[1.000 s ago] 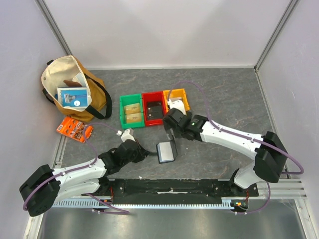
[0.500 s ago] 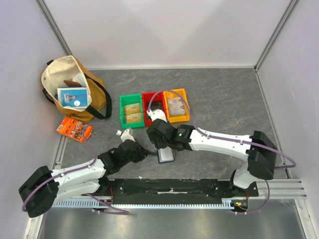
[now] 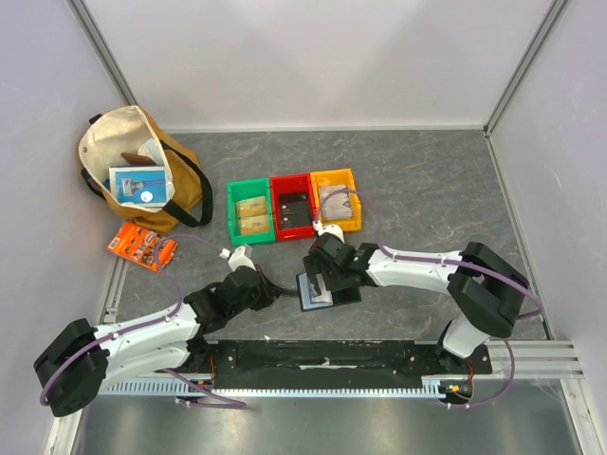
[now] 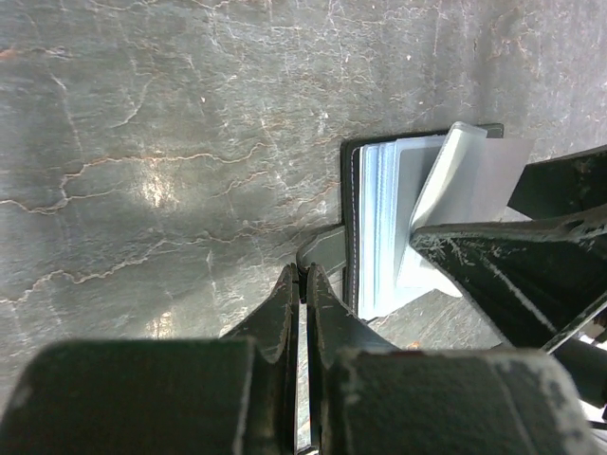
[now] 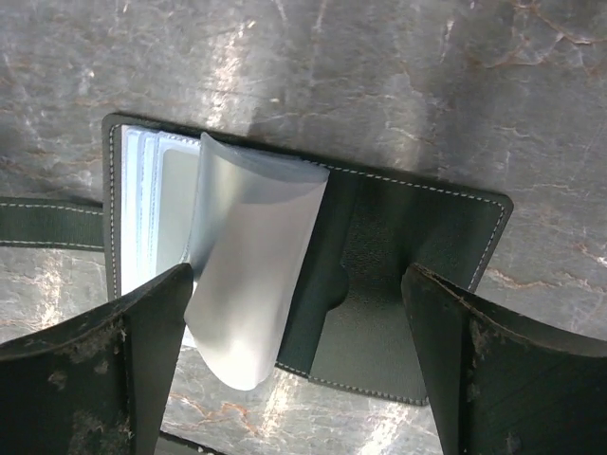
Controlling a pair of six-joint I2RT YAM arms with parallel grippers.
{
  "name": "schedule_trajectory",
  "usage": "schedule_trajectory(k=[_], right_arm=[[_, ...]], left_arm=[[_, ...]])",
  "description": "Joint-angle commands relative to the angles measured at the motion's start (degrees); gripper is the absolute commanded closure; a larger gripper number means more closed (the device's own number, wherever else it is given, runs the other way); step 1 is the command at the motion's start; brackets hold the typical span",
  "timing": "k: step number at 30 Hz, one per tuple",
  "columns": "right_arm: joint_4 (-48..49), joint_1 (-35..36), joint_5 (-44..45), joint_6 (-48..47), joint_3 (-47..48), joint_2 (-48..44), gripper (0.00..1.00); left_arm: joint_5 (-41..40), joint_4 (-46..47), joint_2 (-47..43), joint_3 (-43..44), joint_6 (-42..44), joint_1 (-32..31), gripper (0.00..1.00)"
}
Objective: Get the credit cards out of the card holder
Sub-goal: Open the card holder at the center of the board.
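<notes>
The card holder (image 3: pixel 313 291) lies open on the grey table, black outside with pale grey-blue sleeves (image 4: pixel 379 227). One clear sleeve (image 5: pixel 247 275) curls up off its left half; the right half (image 5: pixel 379 284) is bare black. Whether credit cards sit in the sleeves I cannot tell. My left gripper (image 3: pixel 280 291) is shut, tips (image 4: pixel 304 275) pinching the end of the holder's black strap (image 4: pixel 325 251). My right gripper (image 3: pixel 329 281) hangs wide open just above the holder (image 5: pixel 297 275), one finger on each side, nothing between them but the curled sleeve.
Three small bins stand behind the holder: green (image 3: pixel 250 210) with tan cards, red (image 3: pixel 292 207) with a dark card, orange (image 3: pixel 336 199) with a grey card. A tan bag (image 3: pixel 142 171) and an orange packet (image 3: pixel 142 248) lie far left. Walls close in the table.
My right gripper came back from the orange bin toward me and now sits over the card holder. The left arm and the holder have stayed put.
</notes>
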Motion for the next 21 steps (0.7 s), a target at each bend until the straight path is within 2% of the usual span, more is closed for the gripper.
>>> schedule_trajectory(k=[1,3,9,16,19,21], right_arm=[[7.3,-4.1,-6.8,1.3,-5.5,-2.7,0.02],[9.1,-5.8,-9.1,1.5,-7.3,-3.4,0.02],[7.7,-7.8,-6.4,0.2,-9.1,-5.8,0.09],[2.3,-8.0,2.4,-3.3,-8.2,-6.8,0.25],[2.1,-8.1,2.7,-3.7,-8.4,-7.5,0.32],[2.2,-8.1,2.6,-3.9,-8.5,-7.4,0.34]], left_arm=[[-3.2,-0.5,-0.7,-0.9,-0.7,0.2,0.98],[-3.2,-0.7,-0.7,-1.4,-1.1,0.1,0.98],[-4.3,-2.1,-1.5,-1.9,-1.4,0.6,0.98],[-6.4,-6.6,-3.1,0.2,0.8,0.6,0.98],[-7.1,-7.5,-4.0,0.6,1.2,0.8,0.98],[-7.1,-8.0,-4.3,0.8,1.2,0.8,0.98]])
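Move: The right hand, fingers wide open, is low over the opened card holder. The curled clear sleeve it is turning is about 2 cm to its left and 1 cm below. The card stack lies some 5 cm left and 1 cm farther out, the bare right cover some 4 cm right and level, both about 2 cm down. For the left hand, shut on the holder's strap, the clear sleeve is some 9 cm to the right, level with it and about 1 cm lower. With its left finger against the curled clear sleeve, the right hand sweeps the sleeve over onto the bare cover, travelling about 4 cm right and 2 cm forward, mostly late. The wrist rolls some 10 degrees left-side-up and most of the way back, while the fingers close by about a third. The left hand keeps the strap pinched and draws it about 2 cm left, sinking a little. ##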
